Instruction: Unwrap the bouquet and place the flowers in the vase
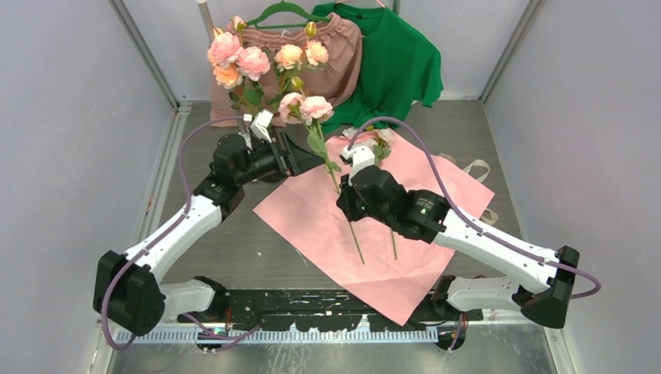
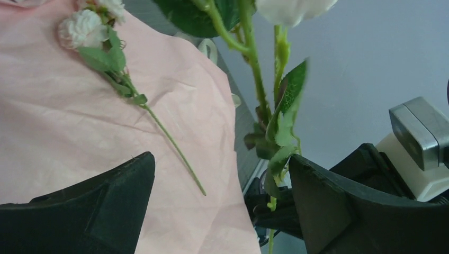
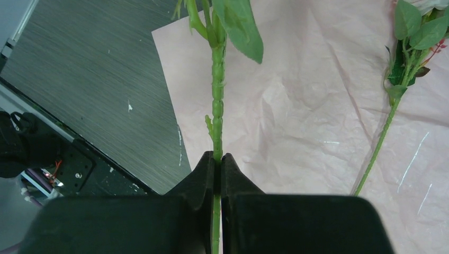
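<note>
The salmon-pink paper point(image 1: 390, 234) lies spread flat on the table. My right gripper point(image 1: 348, 195) is shut on the long green stem point(image 3: 217, 106) of a flower with two pink roses point(image 1: 305, 107), holding it tilted up over the paper. My left gripper point(image 1: 310, 158) is open, and that stem with its leaves point(image 2: 280, 121) runs just beside its right finger point(image 2: 339, 201). A second flower point(image 1: 383, 139) lies loose on the paper point(image 2: 84, 29). More roses point(image 1: 234, 56) stand upright behind the left wrist. The vase is hidden.
Pink shorts on a green hanger point(image 1: 343, 54) and a green shirt point(image 1: 401, 66) hang at the back. A grey pole point(image 1: 204, 15) stands back left. Cream ribbon loops point(image 1: 474, 167) lie by the paper's right edge. Grey walls close in both sides.
</note>
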Action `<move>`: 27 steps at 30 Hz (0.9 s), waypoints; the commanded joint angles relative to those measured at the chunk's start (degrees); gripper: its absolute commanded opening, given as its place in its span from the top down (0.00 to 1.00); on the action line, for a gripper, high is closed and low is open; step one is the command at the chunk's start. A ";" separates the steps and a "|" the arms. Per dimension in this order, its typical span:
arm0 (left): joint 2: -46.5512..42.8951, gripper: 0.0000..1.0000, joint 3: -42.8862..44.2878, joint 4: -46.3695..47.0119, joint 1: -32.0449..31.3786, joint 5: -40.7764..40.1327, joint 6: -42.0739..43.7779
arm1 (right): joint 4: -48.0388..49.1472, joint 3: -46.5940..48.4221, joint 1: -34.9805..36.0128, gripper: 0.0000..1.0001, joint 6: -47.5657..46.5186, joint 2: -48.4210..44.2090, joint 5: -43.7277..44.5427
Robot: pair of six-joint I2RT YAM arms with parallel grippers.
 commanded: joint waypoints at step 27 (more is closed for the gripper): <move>0.02 0.59 5.17 2.22 -10.33 -4.74 0.51 | -0.27 3.43 1.88 0.99 -1.40 -2.43 6.62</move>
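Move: The upper stem of the flower held by the right hand stands about 7 cm to the left hand's right and 2 cm back, at roughly its height. Its blooms are some 9 cm ahead and 8 cm above, about in line sideways; the vase is roughly 14 cm left, nearly level, 17 cm below. From the right hand, that upper stem lies about 7 cm ahead, 2 cm left and 5 cm up; the last flower on the paper lies some 10 cm ahead, 11 cm right, 23 cm below. Rightward and slightly back, the left hand sweeps about 7 cm to the upper stem, turning some 10 degrees clockwise. Its wide-open fingers close to under half open around the leafy stem, then the hand eases about 1.5 cm back left and rises a centimetre. The right hand keeps its pinch lower on the stem, drifting about a centimetre right. ##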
